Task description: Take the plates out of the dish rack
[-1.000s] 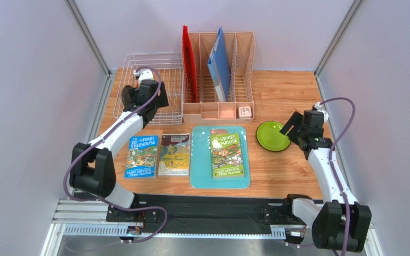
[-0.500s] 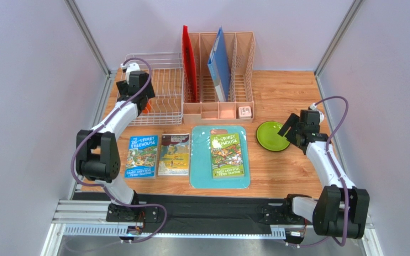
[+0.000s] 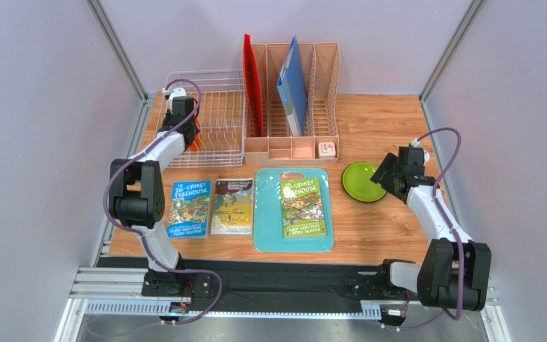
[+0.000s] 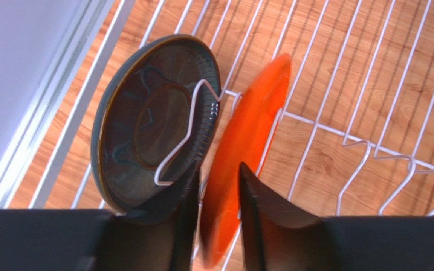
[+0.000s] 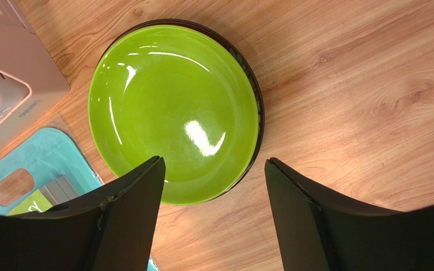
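The white wire dish rack stands at the back left. Two plates stand on edge in its slots: a dark teal-grey plate and, right of it, an orange plate. My left gripper reaches into the rack's left end, one finger on each side of the orange plate's lower rim, shut on it. A lime green plate lies flat on the table at the right, a dark rim round it. My right gripper hovers open just over its near edge, holding nothing.
A peach-pink slotted organiser with a red folder and a blue folder stands right of the rack. In front lie two books and a teal cutting board bearing another book. Grey walls close in both sides.
My left arm has swung to the rack's left end and its jaws have narrowed onto the orange plate. My right gripper has shifted slightly, staying by the green plate.
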`<act>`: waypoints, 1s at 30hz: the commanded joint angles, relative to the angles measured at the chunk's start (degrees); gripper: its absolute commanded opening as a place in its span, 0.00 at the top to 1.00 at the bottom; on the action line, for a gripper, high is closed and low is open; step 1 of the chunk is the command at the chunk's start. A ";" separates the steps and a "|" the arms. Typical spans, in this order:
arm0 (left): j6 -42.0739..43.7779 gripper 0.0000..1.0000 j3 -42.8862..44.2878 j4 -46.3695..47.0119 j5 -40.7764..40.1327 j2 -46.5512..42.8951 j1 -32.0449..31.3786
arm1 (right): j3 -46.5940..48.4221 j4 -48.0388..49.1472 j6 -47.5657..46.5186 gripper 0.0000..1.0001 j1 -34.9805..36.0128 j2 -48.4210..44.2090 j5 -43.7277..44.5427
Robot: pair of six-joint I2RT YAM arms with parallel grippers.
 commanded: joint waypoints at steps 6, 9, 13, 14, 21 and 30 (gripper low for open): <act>-0.47 0.94 -2.52 4.40 -0.20 -3.76 0.38 | 1.47 2.64 -0.71 0.29 0.25 0.58 0.27; 0.75 1.00 -3.75 4.49 -0.03 -5.34 0.38 | 1.20 2.55 -0.71 0.29 0.25 0.05 0.36; 3.39 1.00 -4.63 6.51 -0.03 -8.42 0.30 | 1.47 2.12 -0.71 0.29 0.34 -0.04 0.45; 4.87 1.00 -4.98 6.77 -0.46 -9.12 0.21 | 1.47 2.03 -0.62 0.29 0.34 -0.13 0.45; 12.35 1.00 -5.42 8.18 -6.08 -16.33 -2.25 | 2.26 0.27 -0.62 0.27 1.30 -1.88 2.65; -0.63 1.00 -8.05 -5.00 1.43 -30.82 -4.27 | 2.87 -2.11 -1.41 0.25 2.53 -11.19 -2.26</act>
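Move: The orange plate stands in the rack between my left hand's half-open fingers, which are at its near upper rim; its middle is about 5 cm ahead and 3 cm below, neither left nor right. The dark plate stands about 6 cm to the left of the orange one and level with it front to back; the red board is roughly 20 cm to my left hand's right and 10 cm ahead. From my right hand the orange plate is about 60 cm left and 22 cm ahead. I shut my left fingers on the near rim of the orange plate and pinch it, easing back about 2 cm, then pull it up out of its slot, slowly at first and then fast, some 14 cm up and 5 cm back in all, the fingertips tilting up about 15 degrees. At the end my empty right hand, still open, rises 2 or 3 cm off the green plate's near side. ##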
